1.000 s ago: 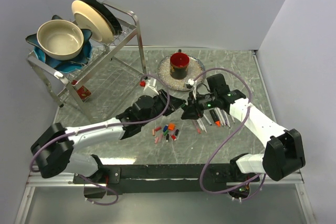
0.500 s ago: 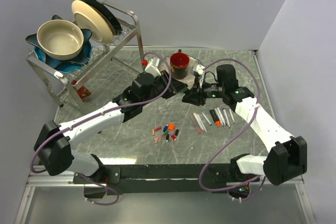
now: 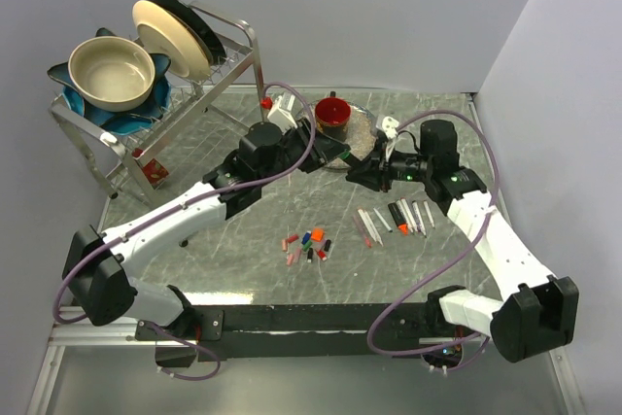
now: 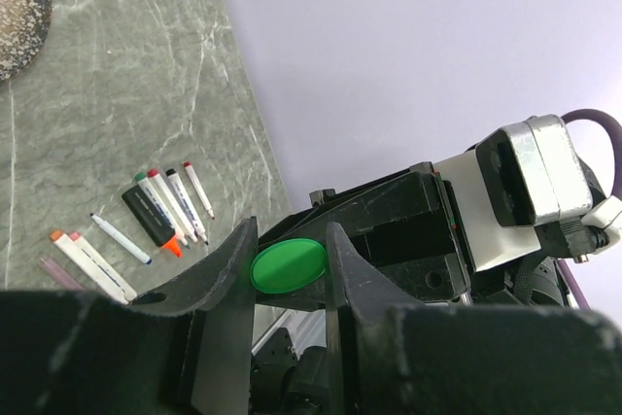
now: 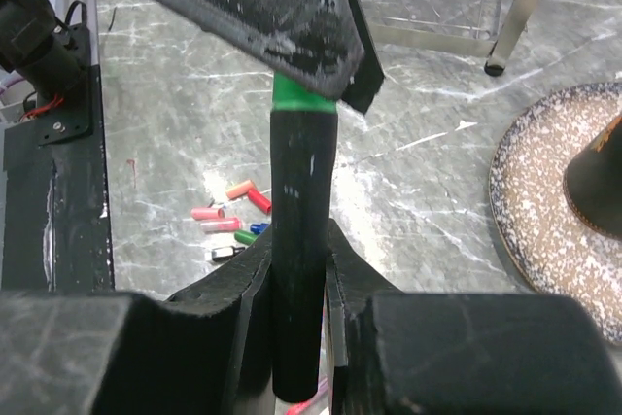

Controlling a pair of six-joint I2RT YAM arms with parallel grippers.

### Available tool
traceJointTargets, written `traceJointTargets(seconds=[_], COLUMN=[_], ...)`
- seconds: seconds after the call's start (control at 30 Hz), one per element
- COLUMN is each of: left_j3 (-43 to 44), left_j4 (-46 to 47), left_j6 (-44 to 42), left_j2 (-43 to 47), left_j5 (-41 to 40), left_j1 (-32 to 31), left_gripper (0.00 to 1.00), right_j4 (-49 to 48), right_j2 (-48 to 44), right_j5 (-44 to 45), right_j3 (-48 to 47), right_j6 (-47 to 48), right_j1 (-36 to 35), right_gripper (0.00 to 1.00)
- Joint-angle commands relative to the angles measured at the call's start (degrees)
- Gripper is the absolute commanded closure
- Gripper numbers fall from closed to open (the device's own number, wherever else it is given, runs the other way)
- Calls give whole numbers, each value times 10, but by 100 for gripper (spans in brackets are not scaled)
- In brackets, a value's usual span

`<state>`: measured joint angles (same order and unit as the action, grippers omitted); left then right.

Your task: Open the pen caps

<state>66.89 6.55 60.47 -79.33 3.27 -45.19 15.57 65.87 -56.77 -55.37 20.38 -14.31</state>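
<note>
A thick black marker (image 5: 303,240) with a green pen cap (image 5: 304,99) hangs in the air between both arms, in front of the speckled plate. My right gripper (image 5: 299,269) is shut on the marker's black body. My left gripper (image 4: 288,269) is shut on the green cap (image 4: 288,266), its round end showing between the fingers. In the top view the left gripper (image 3: 330,155) and the right gripper (image 3: 358,170) meet tip to tip. Several loose pen caps (image 3: 308,245), red, green, orange, pink and black, lie on the table near the front. Uncapped pens (image 3: 398,219) lie in a row to their right.
A red cup (image 3: 332,114) stands on a speckled plate (image 3: 367,135) just behind the grippers. A metal dish rack (image 3: 233,75) with a bowl (image 3: 110,73) and plates stands at the back left. Walls close the table at the back and right.
Both grippers have moved together away from the arm bases, from above the pens toward the speckled plate, still holding the marker between them.
</note>
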Motion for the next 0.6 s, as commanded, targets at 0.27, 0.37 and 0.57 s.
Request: traceJointTargets(seconds=[0.27,0.37,0.57], left_j3=[129,131,146], left_j4=[33,39,71], left_j6=[-53,-38,19], left_j2=[34,27,14], left_j5=[-172,-165,-168], left_j1=[117,118,119], left_gripper=[99,99,99], right_j4=[175,163,146], right_j2=[-68,-83,-55], right_j5=[-20,-6,5], right_j3=[48,61,67], right_j6=[69,66,45], right_j1=[45,25,-17], right_gripper=[100,100,100])
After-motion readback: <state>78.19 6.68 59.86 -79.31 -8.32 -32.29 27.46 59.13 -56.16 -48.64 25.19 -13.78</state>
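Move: The left gripper pinches the green cap of the black marker, whose middle lies about 4 cm below it, 2 cm back and 2 cm right. From the right gripper, which grips the marker's body, the cap is some 6 cm up, 3 cm forward and 3 cm left. Some 30 cm below the left hand are the mug, about 18 cm forward and 3 cm left; the loose caps, 8 cm back and 8 cm left; and the row of markers, level and 15 cm right. Keep both grippers shut, left on the green cap, right on the black body, and pull them apart while both creep up 1 or 2 cm. Then let the left hand spring away forward, left and up, some 17 cm in all, swinging about 25 degrees counter-clockwise, as the right drops about 6 cm and draws back some 4 cm. ##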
